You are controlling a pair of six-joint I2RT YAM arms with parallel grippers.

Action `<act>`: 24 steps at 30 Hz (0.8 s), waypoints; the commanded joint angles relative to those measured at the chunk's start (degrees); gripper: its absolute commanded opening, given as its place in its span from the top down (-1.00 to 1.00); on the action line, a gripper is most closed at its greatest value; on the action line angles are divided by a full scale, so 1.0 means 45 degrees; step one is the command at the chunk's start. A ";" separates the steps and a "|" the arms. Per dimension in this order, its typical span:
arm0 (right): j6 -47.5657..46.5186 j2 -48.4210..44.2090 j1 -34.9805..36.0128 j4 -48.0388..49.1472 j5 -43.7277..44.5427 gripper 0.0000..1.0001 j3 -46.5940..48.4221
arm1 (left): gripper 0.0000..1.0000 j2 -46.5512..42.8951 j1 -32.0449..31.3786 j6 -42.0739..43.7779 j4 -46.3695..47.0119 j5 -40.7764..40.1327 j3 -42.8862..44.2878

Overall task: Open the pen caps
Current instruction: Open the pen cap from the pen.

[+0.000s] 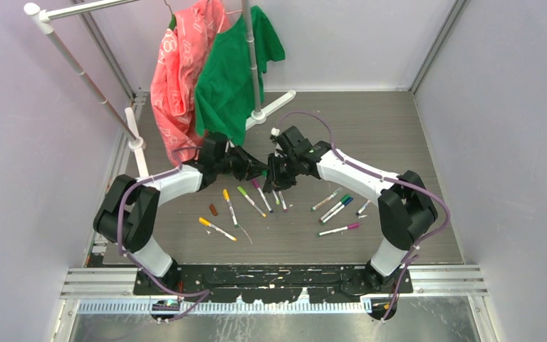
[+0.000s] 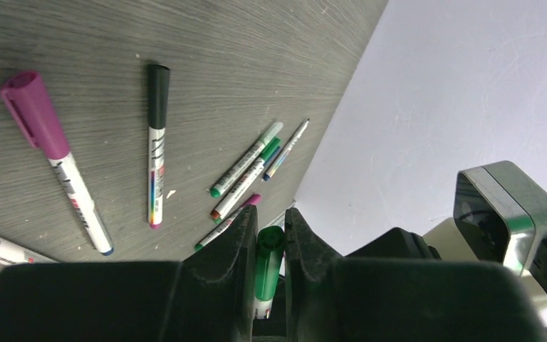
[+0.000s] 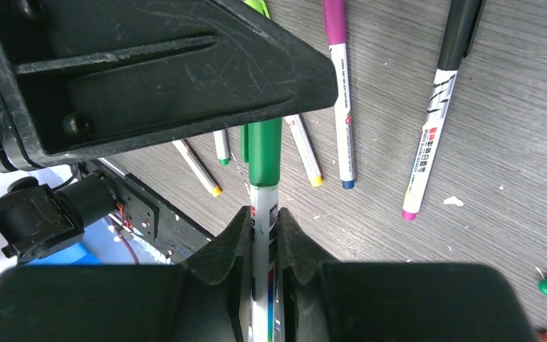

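Note:
Above the table's middle, both grippers hold one green pen between them. My left gripper [image 2: 271, 226] is shut on its green cap [image 2: 268, 265]. In the right wrist view that same green cap [image 3: 264, 151] runs into the left gripper's black body [image 3: 149, 71]. My right gripper [image 3: 263, 217] is shut on the pen's white barrel [image 3: 262, 246]. Seen from above, the left gripper [image 1: 258, 171] and the right gripper [image 1: 275, 175] meet tip to tip. Several more pens lie capped on the table below, among them a magenta one [image 2: 50, 153] and a black one [image 2: 157, 149].
Pens fan out on the table in front of the arms, from a yellow one [image 1: 217, 229] to a magenta one [image 1: 340, 229], with a loose brown cap [image 1: 213, 209] beside them. A white rack pole [image 1: 253, 64] carries a red garment [image 1: 181, 71] and a green garment [image 1: 235, 71] behind the grippers.

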 commanded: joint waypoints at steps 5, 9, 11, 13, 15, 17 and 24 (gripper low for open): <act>-0.1337 -0.0746 0.0118 -0.1532 0.1668 0.98 -0.0222 | 1.00 0.0133 0.0344 0.0427 -0.2879 -0.2390 0.2118; -0.2273 -0.0833 0.0312 -0.2472 0.3687 0.97 -0.0340 | 1.00 0.1012 0.0544 -0.0344 -0.3700 -0.3167 0.3336; -0.2432 -0.0926 0.0349 -0.2630 0.4678 0.98 -0.0524 | 1.00 0.1522 0.0573 -0.0658 -0.4063 -0.3381 0.4101; -0.2525 -0.0960 0.0398 -0.2666 0.5463 0.97 -0.0728 | 1.00 0.2057 0.0558 -0.0730 -0.4572 -0.3578 0.4947; -0.2578 -0.1026 0.0434 -0.2702 0.6281 0.97 -0.0898 | 1.00 0.2498 0.0557 -0.0863 -0.5099 -0.3813 0.5678; -0.2579 -0.1005 0.0478 -0.2670 0.6911 0.97 -0.1048 | 1.00 0.2787 0.0544 -0.1269 -0.5217 -0.4010 0.6007; -0.2514 -0.0397 0.0677 -0.2357 0.8462 0.97 -0.1373 | 1.00 0.3597 0.0519 -0.2964 -0.4396 -0.4086 0.6330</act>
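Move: The left hand already pinches the green cap, and the right hand already grips the barrel of the same pen. The cap lies about 6 cm ahead of the right hand and 1 cm to its left; the barrel grip is some 6 cm back from the left hand and 1 cm to its right. From the right hand, on the table about 11 cm below, the black pen lies about 2 cm ahead and 3 cm right, the purple pen 1 cm ahead and 2 cm left. Keep both grippers shut on the green pen, left on the cap and right on the barrel, and carry it outward past the black pen: both hands about 5 cm forward, veering right (the right hand more, some 5 cm) and sinking about 2 cm. Swing the right fingertips forward through some 30 degrees while the left wrist tips its fingers down and back. ##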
